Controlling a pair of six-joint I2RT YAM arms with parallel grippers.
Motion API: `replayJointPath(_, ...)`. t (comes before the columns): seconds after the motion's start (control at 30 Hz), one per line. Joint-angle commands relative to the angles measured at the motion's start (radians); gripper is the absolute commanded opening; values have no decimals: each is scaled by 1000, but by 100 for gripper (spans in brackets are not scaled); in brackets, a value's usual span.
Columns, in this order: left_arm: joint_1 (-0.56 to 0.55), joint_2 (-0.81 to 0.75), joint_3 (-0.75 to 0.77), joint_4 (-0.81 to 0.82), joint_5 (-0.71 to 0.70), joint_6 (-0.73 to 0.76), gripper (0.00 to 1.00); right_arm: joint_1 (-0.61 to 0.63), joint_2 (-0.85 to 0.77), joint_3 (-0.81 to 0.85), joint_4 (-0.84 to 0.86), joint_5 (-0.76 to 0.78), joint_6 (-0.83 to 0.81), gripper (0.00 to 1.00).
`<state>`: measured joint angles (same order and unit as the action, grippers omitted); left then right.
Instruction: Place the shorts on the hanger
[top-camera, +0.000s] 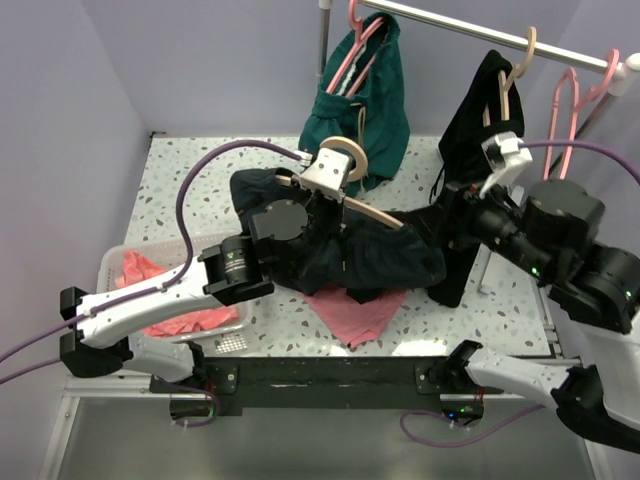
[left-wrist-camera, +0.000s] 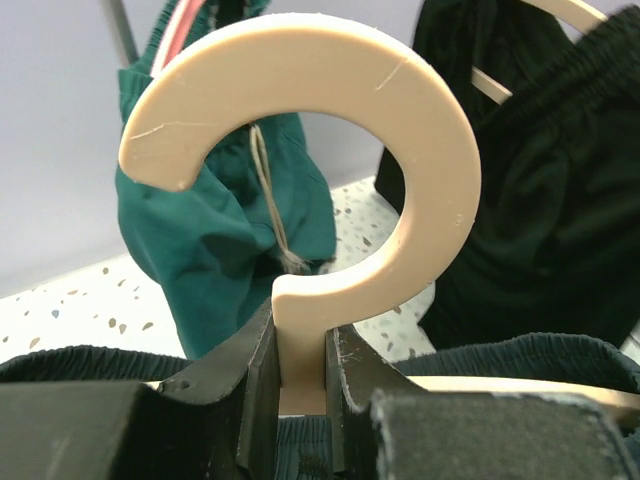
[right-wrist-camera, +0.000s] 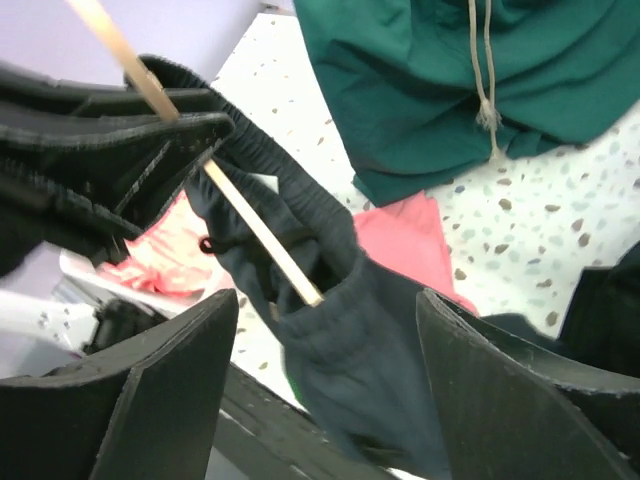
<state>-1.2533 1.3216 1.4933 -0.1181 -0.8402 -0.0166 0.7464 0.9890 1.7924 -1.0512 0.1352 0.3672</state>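
Note:
My left gripper (top-camera: 335, 172) (left-wrist-camera: 300, 350) is shut on the neck of the beige hanger (top-camera: 350, 158) (left-wrist-camera: 430, 170), just below its hook, and holds it above the table. The dark navy shorts (top-camera: 385, 255) (right-wrist-camera: 370, 350) hang from the hanger. One hanger arm (right-wrist-camera: 260, 235) ends inside the gathered waistband (left-wrist-camera: 520, 355). My right gripper (top-camera: 452, 218) (right-wrist-camera: 328, 300) is open just to the right of the shorts. Its two fingers stand wide apart on either side of the hanging fabric, and none of it is pinched.
A rail (top-camera: 480, 28) at the back carries a teal garment (top-camera: 365, 100) on a pink hanger, a black garment (top-camera: 480, 120) and a bare pink hanger (top-camera: 572, 110). A pink cloth (top-camera: 360, 312) lies under the shorts. A white basket (top-camera: 228, 338) sits at the left.

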Motion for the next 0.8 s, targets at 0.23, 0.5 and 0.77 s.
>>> replayJointPath(0.23, -6, -148, -8, -167, 208, -86, 0, 2, -78, -145, -39, -332, -275, 78)
replayJointPath(0.5, -6, -148, -18, -178, 187, -82, 0, 2, -38, -177, -52, -405, -318, 80)
replayJointPath(0.77, -6, -144, -36, -149, 162, -75, 0, 2, -26, -185, -56, -524, -340, 80)
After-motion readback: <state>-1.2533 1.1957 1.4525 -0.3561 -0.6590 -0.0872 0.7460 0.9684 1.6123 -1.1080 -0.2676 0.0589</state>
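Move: The hanger's free right arm enters the dark shorts' waistband about 6 cm left, 2 cm ahead and 5 cm below the empty right hand. From that hand, the hanger's hook stands some 16 cm left and 9 cm ahead, 2 cm higher, and the pink cloth on the table about 12 cm left, level fore-and-aft, some 40 cm below. From the left hand, which holds the hanger's neck, that waistband spot lies roughly 11 cm right, 5 cm back and 5 cm lower. Back about 4 cm, then down some 7 cm and to the left, the right hand comes round in front of the shorts' open waistband, turning counter-clockwise nearly 30 degrees, fingers staying open and not yet touching the cloth. The left hand keeps its pinch on the hanger's neck, drawing it back about 3 cm and slightly left with a small clockwise turn, then lowering it 2 cm. ##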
